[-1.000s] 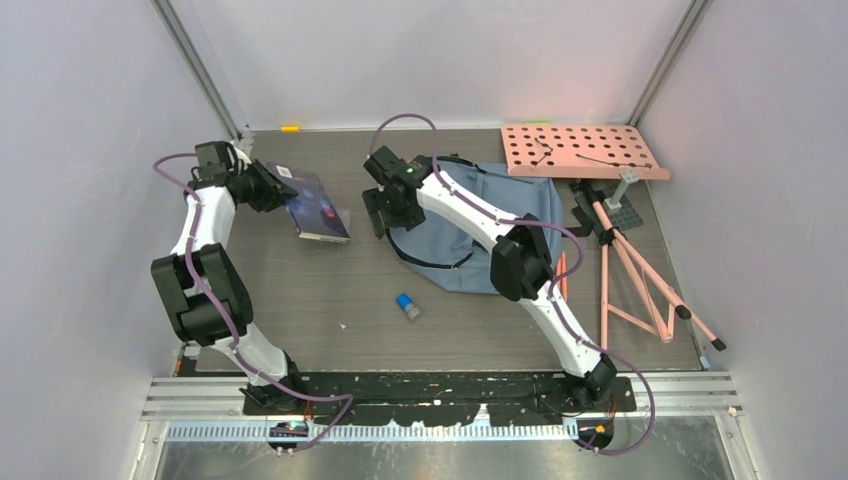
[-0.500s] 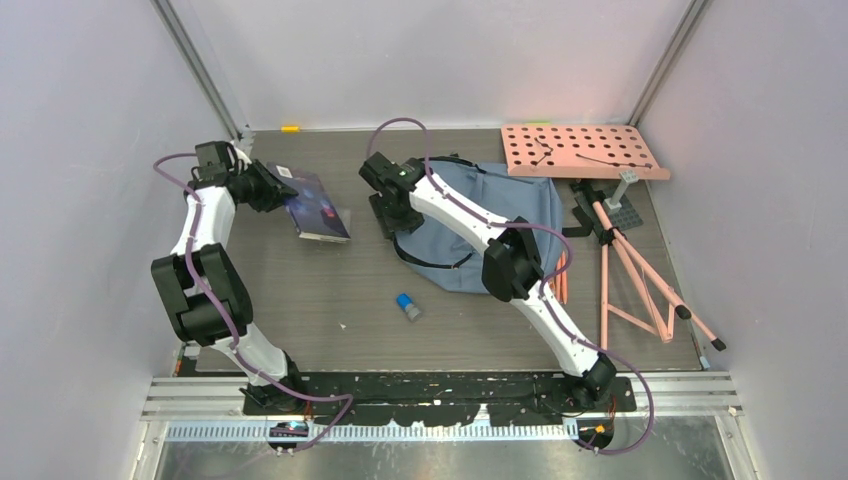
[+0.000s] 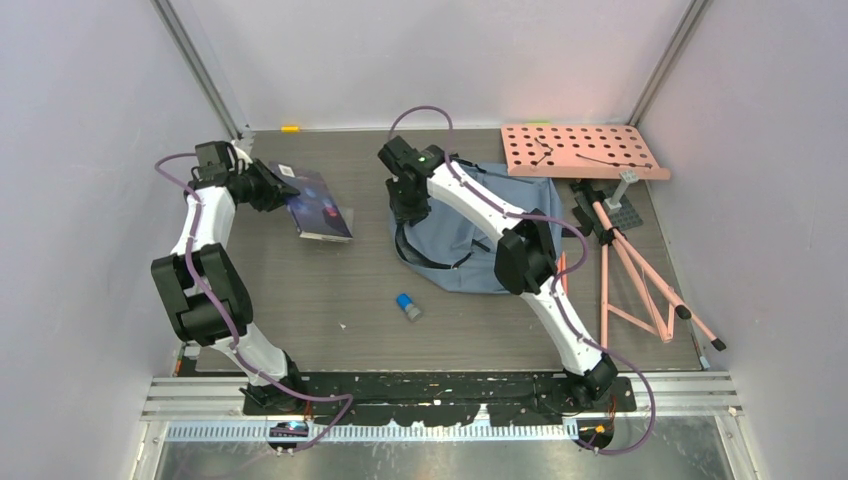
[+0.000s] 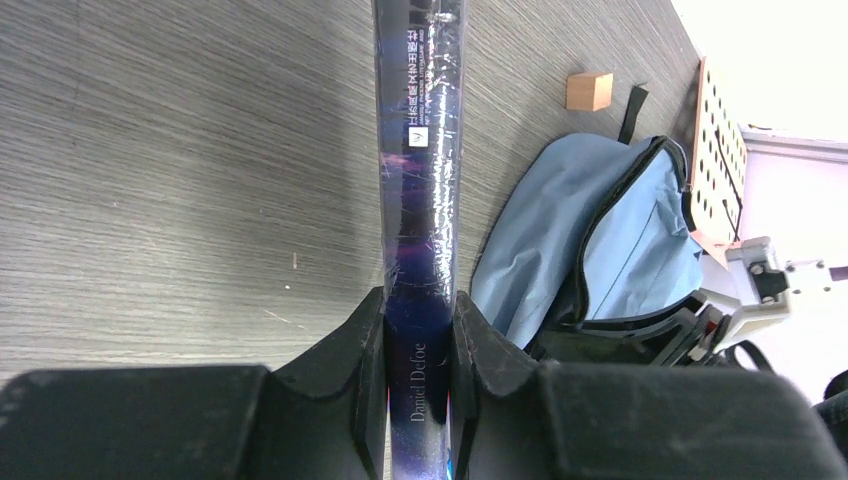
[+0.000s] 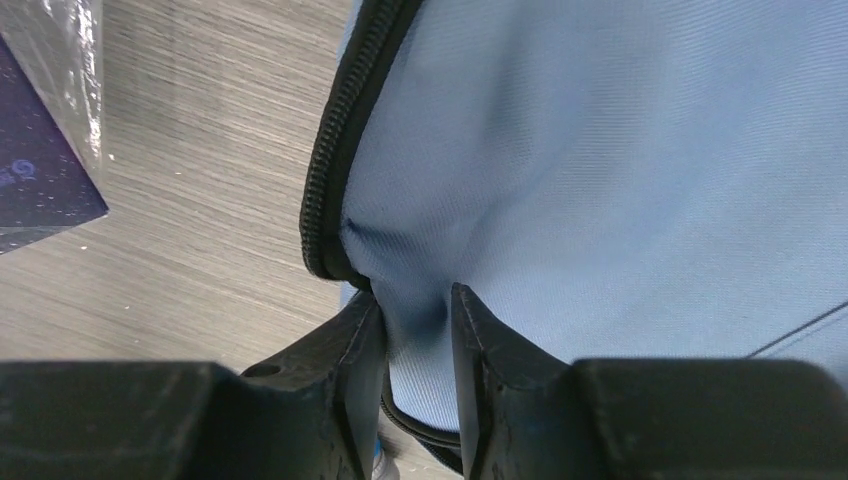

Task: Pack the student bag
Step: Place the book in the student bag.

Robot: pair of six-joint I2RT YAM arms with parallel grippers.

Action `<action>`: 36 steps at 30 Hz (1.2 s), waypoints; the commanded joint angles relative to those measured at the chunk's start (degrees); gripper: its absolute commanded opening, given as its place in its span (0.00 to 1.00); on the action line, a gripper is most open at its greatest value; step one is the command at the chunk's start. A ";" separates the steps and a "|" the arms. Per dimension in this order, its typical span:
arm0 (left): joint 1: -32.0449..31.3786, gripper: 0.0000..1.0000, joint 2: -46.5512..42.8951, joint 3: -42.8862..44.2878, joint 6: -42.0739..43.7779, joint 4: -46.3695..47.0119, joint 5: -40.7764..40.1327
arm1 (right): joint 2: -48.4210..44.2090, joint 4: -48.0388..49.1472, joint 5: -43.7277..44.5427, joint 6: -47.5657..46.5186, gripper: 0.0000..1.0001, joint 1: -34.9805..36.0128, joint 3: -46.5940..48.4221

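Observation:
The student bag (image 3: 535, 195) lies grey-blue at the table's centre back, and its open zipper mouth (image 4: 590, 250) faces left. My right gripper (image 3: 408, 212) is at the bag's left edge. In the right wrist view its jaws (image 5: 415, 310) pinch a puckered fold of the bag's fabric (image 5: 620, 150) just beside the black zipper (image 5: 335, 160). My left gripper (image 3: 280, 192) is shut on the spine of a dark blue book (image 3: 322, 208), which reaches out from the fingers toward the bag. The book (image 4: 420, 150) fills the gap at the left gripper (image 4: 418, 320).
A pink pegboard (image 3: 583, 150) and a folded pink stand (image 3: 640, 270) lie at the right. A small blue-capped item (image 3: 408, 307) sits in front of the bag, with orange pencils (image 3: 560, 275) by its right edge. A wooden block (image 4: 588, 90) rests behind the bag.
My right gripper has shifted right onto the bag's left edge and narrowed its jaws on the fabric. The left arm and the book have not moved.

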 commanded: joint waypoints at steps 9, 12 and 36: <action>-3.23 0.00 -1.20 3.52 -0.76 6.29 7.22 | -10.11 5.89 -3.74 2.52 0.01 -2.64 -3.37; -5.44 0.00 -0.87 4.13 -1.12 8.64 10.07 | -13.55 6.17 1.35 1.93 0.00 -2.72 -5.62; -27.50 0.00 9.76 2.95 -25.34 45.05 23.97 | -39.76 15.70 6.04 -1.66 0.00 -4.79 -27.33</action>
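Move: My left hand holds the book; the bag's mouth that it is bound for lies about 27 cm to my right, 2 cm nearer me and some 10 cm lower. The bag's zippered flap edge is between my right hand's fingertips, a centimetre below the hand point. From my right hand the bag's body centres some 18 cm to the right, level fore and aft and 3 cm lower, and the blue-capped bottle stands roughly 18 cm back, straight behind and 6 cm lower. I shut my right fingers on the flap edge, then haul it up about 16 cm and some 9 cm to my right, swinging the fingertips outward about 20 degrees before holding there. Meanwhile my left hand, still pinching the book, starts slowly and then sweeps about 24 cm right to the opening, arching up some 6 cm and beginning to sink, while turning clockwise about 35 degrees. ##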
